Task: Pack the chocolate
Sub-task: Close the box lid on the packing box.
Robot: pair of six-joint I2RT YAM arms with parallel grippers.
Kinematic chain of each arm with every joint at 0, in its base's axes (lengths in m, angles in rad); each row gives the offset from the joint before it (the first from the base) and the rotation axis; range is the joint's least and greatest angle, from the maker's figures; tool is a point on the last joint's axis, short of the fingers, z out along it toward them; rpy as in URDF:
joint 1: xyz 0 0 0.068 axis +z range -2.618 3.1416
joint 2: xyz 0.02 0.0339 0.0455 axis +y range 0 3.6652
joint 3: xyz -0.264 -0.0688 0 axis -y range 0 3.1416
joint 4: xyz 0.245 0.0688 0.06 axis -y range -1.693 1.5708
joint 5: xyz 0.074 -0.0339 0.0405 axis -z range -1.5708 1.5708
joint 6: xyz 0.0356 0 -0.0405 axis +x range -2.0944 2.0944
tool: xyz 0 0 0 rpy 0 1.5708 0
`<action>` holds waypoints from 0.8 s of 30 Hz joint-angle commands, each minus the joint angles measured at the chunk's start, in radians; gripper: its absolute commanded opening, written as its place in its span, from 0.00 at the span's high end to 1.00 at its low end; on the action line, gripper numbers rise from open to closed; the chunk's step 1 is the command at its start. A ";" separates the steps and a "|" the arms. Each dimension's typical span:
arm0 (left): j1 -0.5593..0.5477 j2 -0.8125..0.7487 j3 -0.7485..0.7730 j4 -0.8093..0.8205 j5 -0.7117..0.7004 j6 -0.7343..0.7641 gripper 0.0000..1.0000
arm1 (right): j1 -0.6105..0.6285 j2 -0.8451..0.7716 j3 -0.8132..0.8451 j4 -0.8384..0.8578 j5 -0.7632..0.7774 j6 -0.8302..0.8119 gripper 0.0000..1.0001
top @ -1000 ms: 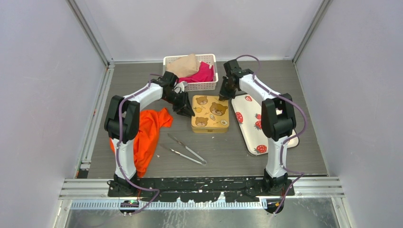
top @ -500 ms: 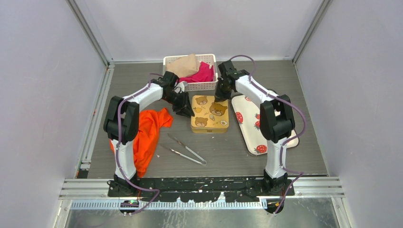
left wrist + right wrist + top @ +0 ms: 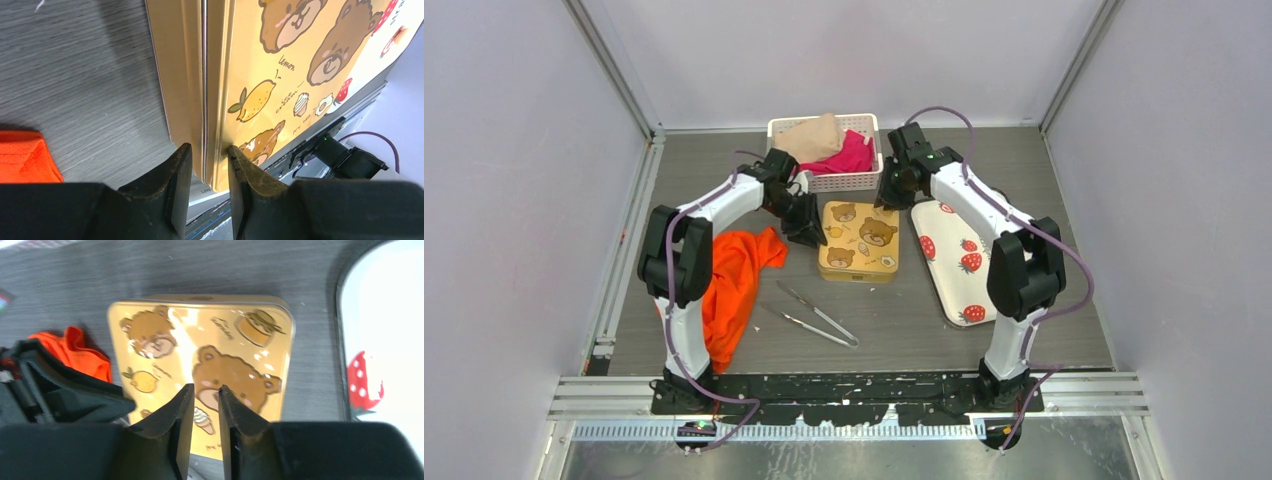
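Note:
No chocolate shows in any view. The gold tin (image 3: 859, 240) lies shut under its bear-print lid, between the two arms. My left gripper (image 3: 809, 235) is low at the tin's left edge. In the left wrist view it (image 3: 210, 155) is open, straddling the tin's (image 3: 280, 65) rim: one finger rests on the lid and the other stands beside the side wall. My right gripper (image 3: 886, 200) hovers over the tin's far right corner. In the right wrist view it (image 3: 206, 390) is slightly open above the lid (image 3: 200, 350), with nothing between the fingers.
A white strawberry-print tray (image 3: 954, 270) lies right of the tin. A white basket (image 3: 844, 183) of cloths stands behind it. An orange cloth (image 3: 734, 280) lies at the left, and metal tweezers (image 3: 809, 318) lie in front of the tin.
The tin has slid a little to the left. My right gripper has risen above the tin's far corner and opened slightly. The left jaws have widened.

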 commanded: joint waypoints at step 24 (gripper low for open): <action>0.037 -0.124 -0.044 0.059 0.003 -0.002 0.33 | -0.123 -0.136 -0.368 0.244 -0.240 0.082 0.31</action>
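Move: The closed packing box has its middle about 7 cm right of the left gripper, 1 cm ahead and 4 cm below. From the right gripper the middle lies some 3 cm back, 4 cm left and 10 cm down. Counted from the right gripper, the strawberry tray is 18 cm right and 6 cm back, the basket 15 cm ahead and 11 cm left. The tongs lie 13 cm back of the left gripper, level sideways and 7 cm below. Swing the right gripper back and down some 5 cm each, arcing about 7 cm right and then partly back left, tilting a little and opening wide, until its fingers spread above the lid's right edge. Meanwhile draw the left gripper off the lid's left edge, up and left about 2 cm, opening it too. ##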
